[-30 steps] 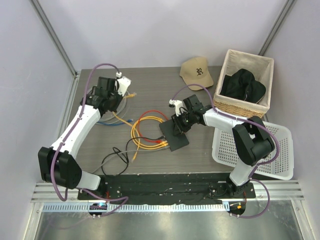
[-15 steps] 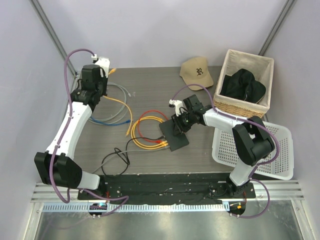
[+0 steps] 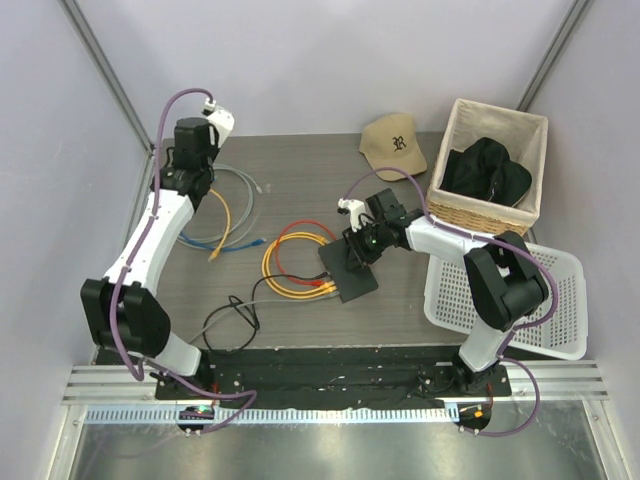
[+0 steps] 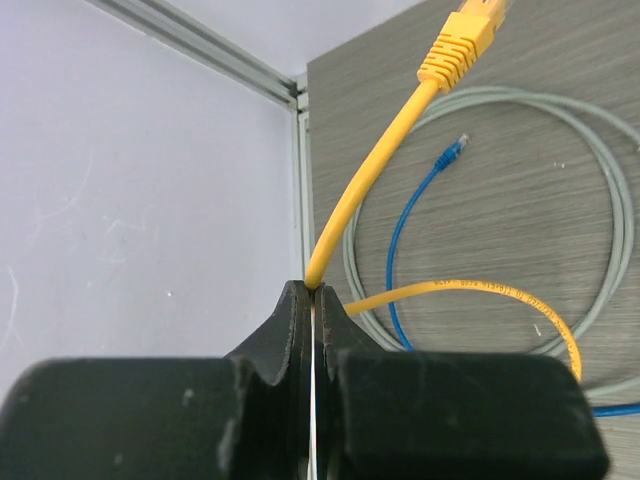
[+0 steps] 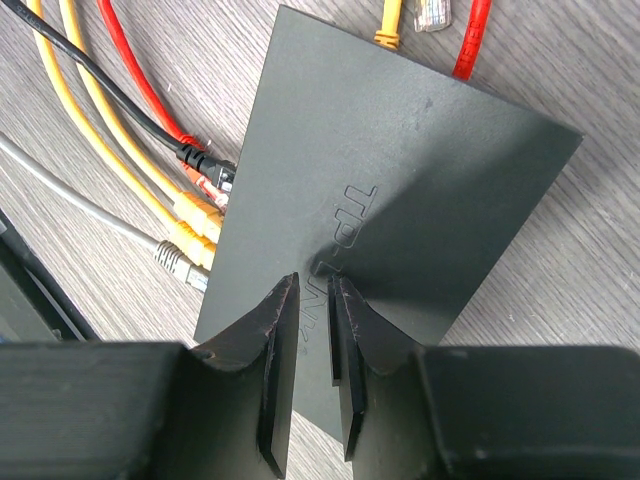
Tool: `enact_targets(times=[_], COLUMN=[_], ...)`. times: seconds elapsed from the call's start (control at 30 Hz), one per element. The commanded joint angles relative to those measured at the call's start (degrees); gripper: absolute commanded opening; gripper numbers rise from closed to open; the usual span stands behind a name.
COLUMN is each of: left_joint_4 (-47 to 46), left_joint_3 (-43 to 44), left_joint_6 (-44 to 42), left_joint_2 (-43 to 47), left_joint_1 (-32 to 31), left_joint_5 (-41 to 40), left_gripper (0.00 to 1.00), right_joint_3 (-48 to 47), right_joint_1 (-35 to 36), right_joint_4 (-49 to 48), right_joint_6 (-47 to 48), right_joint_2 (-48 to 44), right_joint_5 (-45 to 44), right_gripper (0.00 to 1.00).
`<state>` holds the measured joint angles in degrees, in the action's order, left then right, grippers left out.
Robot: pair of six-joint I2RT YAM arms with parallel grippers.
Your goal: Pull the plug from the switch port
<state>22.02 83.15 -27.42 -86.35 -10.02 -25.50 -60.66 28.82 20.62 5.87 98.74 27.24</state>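
The switch (image 3: 348,272), a flat black box, lies mid-table; in the right wrist view its top (image 5: 400,170) fills the middle of the frame. My right gripper (image 3: 358,248) stands over it, and this gripper (image 5: 313,285) has its jaws a narrow gap apart, tips on the lid, nothing between them. Black, yellow and grey plugs (image 5: 195,215) sit in the switch's left edge. My left gripper (image 3: 197,178) is at the back left, and this gripper (image 4: 315,290) is shut on a yellow cable (image 3: 225,218). That cable's plug (image 4: 468,40) is free, far from the switch.
Red and yellow cable loops (image 3: 295,262) lie left of the switch. A grey coil (image 3: 240,185) and a blue cable (image 3: 205,241) lie under the left arm. A tan cap (image 3: 393,143), a wicker basket (image 3: 455,212) holding a black garment and a white plastic basket (image 3: 510,300) stand at the right.
The left arm has swung to the back left corner, drawing the yellow cable and its plug with it. The right arm and the switch have not moved.
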Motion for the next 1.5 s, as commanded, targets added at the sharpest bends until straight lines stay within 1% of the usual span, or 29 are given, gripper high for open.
enact_targets(times=[0.0, 0.03, 0.1, 0.13, 0.2, 0.23, 0.27, 0.3, 0.4, 0.43, 0.47, 0.53, 0.57, 0.6, 0.67, 0.7, 0.73, 0.77, 0.8, 0.87, 0.9, 0.93, 1.03, 1.1, 1.13, 1.23, 1.27, 1.37, 1.47], left_joint_4=[-5.57, -10.46, -16.1, -19.96, -21.4, -21.49, -21.23, -20.71, -15.97, -11.95, -9.74, -3.43, -1.56, 0.37, 5.04, 6.62, 9.76, 10.58, 11.37, 16.11, 17.34, 17.35, 10.43, 7.61, 6.64, 3.65, 3.3, 3.47, 4.52], left_joint_3=[-0.97, -2.37, -5.79, -5.98, -3.54, -2.05, 1.19, 2.87, 9.82, 11.4, 14.03, 15.89, 16.33, 16.16, 14.42, 13.62, 12.83, 10.65, 9.67, 7.74, 6.77, 5.54, -4.89, -7.73, -9.57, -10.56, -10.21, -8.45, -7.04], left_joint_6=[-3.86, -4.74, -7.37, -9.65, -11.07, -10.47, -10.11, -9.76, -5.73, -3.71, 1.35, 6.21, 9.2, 13.58, 16.25, 16.52, 16.87, 18.09, 20.1, 20.12, 20.56, 22.91, 26.71, 26.98, 29.85, 32.78, 33.48, 33.75, 33.84], left_joint_2=[-2.86, -3.99, -5.84, -8.29, -11.72, -15.05, -16.47, -17.79, -20.7, -20.44, -19.05, -16.94, -15.53, -13.08, -10.61, -9.21, -8.93, -8.84, -9.71, -11.55, -12.35, -13.49, -12.45, -12.88, -13.4, -16.65, -19.01, -22.89, -25.18], left_joint_1=[-0.44, -0.35, -0.44, -0.35, -0.09, 0.26, 0.7, 0.7, 0.79, 0.71, 0.62, 0.53, 0.44, 0.62, 0.53, 0.53, 0.36, -0.6, -1.22, -3.67, -4.65, -5.7, -11.84, -13.96, -14.67, -14.68, -14.76, -15.29, -15.73], left_joint_5=[-1.48, -2.01, -2.8, -3.33, -3.07, -2.81, -2.54, -2.63, -1.49, -0.44, 3.22, 8.25, 16.19, 20.97, 35.44, 51.61, 57.95, 62.02, 68.5, 73.2, 74.18, 73.75, 70.43, 68.31, 67.78, 67.33, 68.55, 70.23, 70.06], left_gripper=[0.0, 0.0, 0.0, 0.0, 0.01, 0.09, 0.25, 0.44, 0.54, 0.55, 0.56, 0.59, 0.59, 0.6, 0.58, 0.57, 0.57, 0.57, 0.58, 0.57, 0.55, 0.54, 0.55, 0.59, 0.59, 0.62, 0.62, 0.62, 0.62], right_joint_3=[0.37, 0.37, 0.28, 0.37, 0.46, 0.55, 0.55, 0.63, 0.72, 0.81, 0.81, 1.34, 1.6, 2.21, 2.74, 2.66, 2.48, 2.22, 1.69, 0.73, 0.46, 0.28, 0.11, 0.02, 0.11, 0.63, 1.07, 1.25, 1.6], right_joint_1=[-0.17, -0.17, -0.08, -0.08, -0.08, -0.08, -0.08, -0.08, -0.17, -0.08, -0.08, -0.08, -0.17, -0.08, -0.08, -0.08, -0.17, -0.08, -0.08, -0.08, -0.08, -0.17, -0.08, -0.08, -0.08, -0.08, -0.08, -0.08, -0.08], right_joint_4=[1.44, 1.44, 1.35, 1.35, 1.44, 1.53, 1.53, 1.61, 1.53, 1.44, 1.53, 1.53, 1.44, 1.26, 0.91, 1.0, 1.09, 1.09, 1.17, 1.26, 1.26, 1.26, 1.09, 1.26, 1.35, 1.09, 1.0, 1.26, 1.26], right_joint_6=[1.51, 1.51, 1.34, 1.34, 1.34, 1.34, 1.43, 1.43, 1.69, 1.78, 1.95, 2.48, 2.57, 2.48, 2.22, 2.13, 2.13, 2.22, 2.13, 2.13, 2.13, 2.04, 1.95, 1.87, 1.95, 1.87, 1.95, 1.95, 2.13], right_joint_2=[3.13, 2.95, 2.69, 2.51, 2.34, 2.34, 2.25, 2.25, 1.9, 1.72, 1.55, 0.84, 0.75, 0.58, 0.49, 0.75, 0.93, 1.1, 1.45, 2.16, 2.33, 2.77, 3.3, 3.39, 3.39, 3.04, 2.78, 2.51, 1.9], right_joint_5=[-5.36, -5.45, -5.71, -5.71, -5.89, -5.89, -5.89, -5.89, -6.06, -6.41, -6.59, -6.85, -7.29, -7.38, -8.08, -8.26, -8.43, -8.52, -8.52, -8.44, -8.18, -8.09, -7.91, -7.65, -7.47, -7.47, -7.47, -7.73, -8.17], right_gripper=[0.27, 0.27, 0.27, 0.27, 0.27, 0.28, 0.28, 0.28, 0.28, 0.28, 0.28, 0.28, 0.28, 0.28, 0.28, 0.28, 0.28, 0.28, 0.28, 0.28, 0.28, 0.31, 0.31, 0.31, 0.31, 0.31, 0.31, 0.31, 0.31])
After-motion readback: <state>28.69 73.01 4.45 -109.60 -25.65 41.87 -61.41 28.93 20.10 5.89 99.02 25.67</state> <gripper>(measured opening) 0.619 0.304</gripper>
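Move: The left gripper, high over the far-left table with the yellow cable pinched, has its drop spot about 3 cm ahead, 6 cm right and 28 cm below; the loose grey coil lies roughly 3 cm back, 7 cm right at table height. The switch is some 18 cm back, 38 cm right, 27 cm below, the black plug in its left edge about 20 cm back and 33 cm right. From the right gripper the switch's middle is about 1 cm back, 2 cm left, 3 cm below. Swing the left gripper forward and down about 10 cm each way, opening the fingers to let go of the yellow cable over the far-left table. Then lift and sweep it some 30 cm right and well back, and lower it steeply, fingers open and tipping down towards the plugs at the switch's left edge. Keep the right gripper at the switch. ##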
